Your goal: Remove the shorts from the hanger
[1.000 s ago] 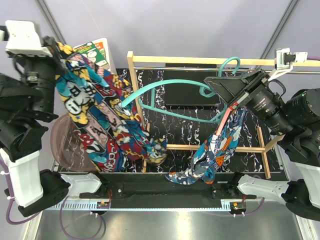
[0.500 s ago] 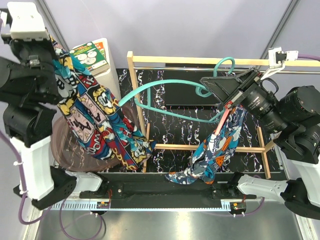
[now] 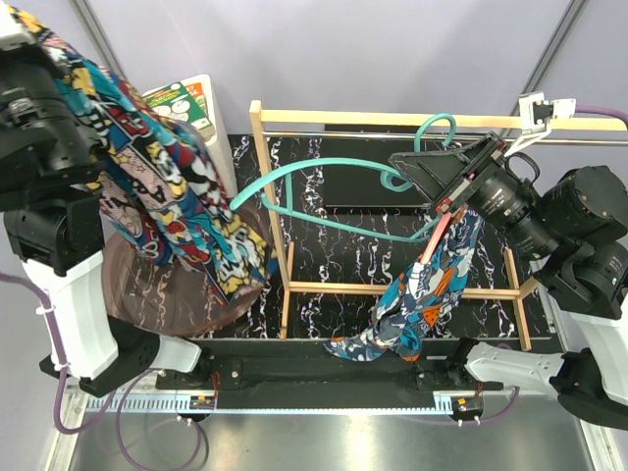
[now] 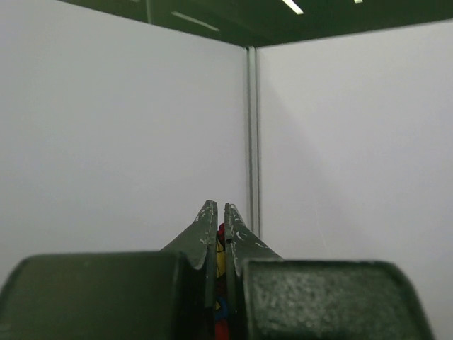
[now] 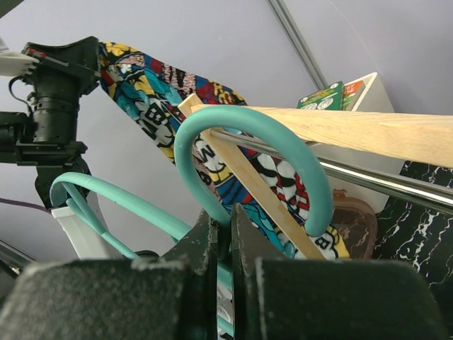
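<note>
The comic-print shorts (image 3: 167, 211) hang in a long drape from my raised left arm at the top left. In the left wrist view my left gripper (image 4: 220, 212) is shut on a sliver of their red and yellow fabric (image 4: 221, 248). The teal hanger (image 3: 324, 169) is held in the air, its hook free of the rack's rod, and its left end reaches the edge of that drape. My right gripper (image 3: 412, 167) is shut on the hanger's neck, seen close up (image 5: 228, 212) under the hook (image 5: 248, 124). The teal, orange and white shorts (image 3: 422, 289) dangle from the hanger's right side.
A wooden rack (image 3: 392, 120) with a metal rod (image 5: 382, 185) stands on a black marbled mat (image 3: 343, 245). A brown round tray (image 3: 128, 294) lies under the comic shorts. A white box with a green and red card (image 3: 186, 103) stands at the back left.
My left arm has risen and swung left, pulling the comic shorts up and away from the rack post. The right gripper and the hanger have barely shifted.
</note>
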`<state>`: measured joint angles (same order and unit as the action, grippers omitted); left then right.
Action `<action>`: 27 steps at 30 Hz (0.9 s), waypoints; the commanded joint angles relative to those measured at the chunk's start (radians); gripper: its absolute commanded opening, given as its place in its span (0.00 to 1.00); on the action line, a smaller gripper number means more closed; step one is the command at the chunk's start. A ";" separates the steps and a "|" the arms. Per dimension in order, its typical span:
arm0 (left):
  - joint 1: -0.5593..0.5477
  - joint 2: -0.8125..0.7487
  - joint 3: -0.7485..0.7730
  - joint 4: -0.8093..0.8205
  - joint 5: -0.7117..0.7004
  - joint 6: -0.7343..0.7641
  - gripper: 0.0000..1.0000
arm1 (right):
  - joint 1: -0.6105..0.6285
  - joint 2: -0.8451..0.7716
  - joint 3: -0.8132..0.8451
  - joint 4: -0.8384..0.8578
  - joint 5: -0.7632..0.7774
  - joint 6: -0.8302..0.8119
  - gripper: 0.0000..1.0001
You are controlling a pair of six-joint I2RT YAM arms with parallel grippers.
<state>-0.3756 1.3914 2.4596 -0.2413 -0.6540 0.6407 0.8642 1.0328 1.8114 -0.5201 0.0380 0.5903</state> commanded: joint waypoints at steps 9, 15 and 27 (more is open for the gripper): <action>0.121 -0.097 -0.316 -0.021 0.014 -0.320 0.00 | 0.001 -0.005 0.019 0.020 0.030 -0.032 0.00; 0.129 -0.132 -0.396 -0.216 -0.056 -0.620 0.00 | -0.001 0.000 0.020 0.012 0.033 -0.044 0.00; 0.136 -0.406 -0.954 -0.257 -0.024 -0.989 0.00 | 0.001 0.003 0.032 -0.004 0.045 -0.070 0.00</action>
<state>-0.2520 1.0866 1.6871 -0.5716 -0.7078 -0.2024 0.8642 1.0348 1.8118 -0.5236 0.0631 0.5480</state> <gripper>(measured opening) 0.028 0.050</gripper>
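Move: Below the left hand, which already holds the freed shorts high up, the brown tub lies roughly 68 cm down, some 5 cm ahead and 3 cm to the right. The white bin with the green book stands about 30 cm ahead and level sideways, some 60 cm down; the rack's left frame is around 8 cm ahead, 24 cm right and 45 cm down. From the right hand, the tub lies about 40 cm left, 14 cm ahead and 52 cm down. Bringing the shorts down towards the brown tub, the left hand lifts about a centimetre at first, then drops quickly to end some 24 cm lower and 7 cm farther forward, easing back slightly at the end. Its up-slanted fingers tip down by roughly 35 degrees to about level while the wrist rolls left side down; they stay shut on the cloth. The right hand keeps holding the hangers, almost still. ##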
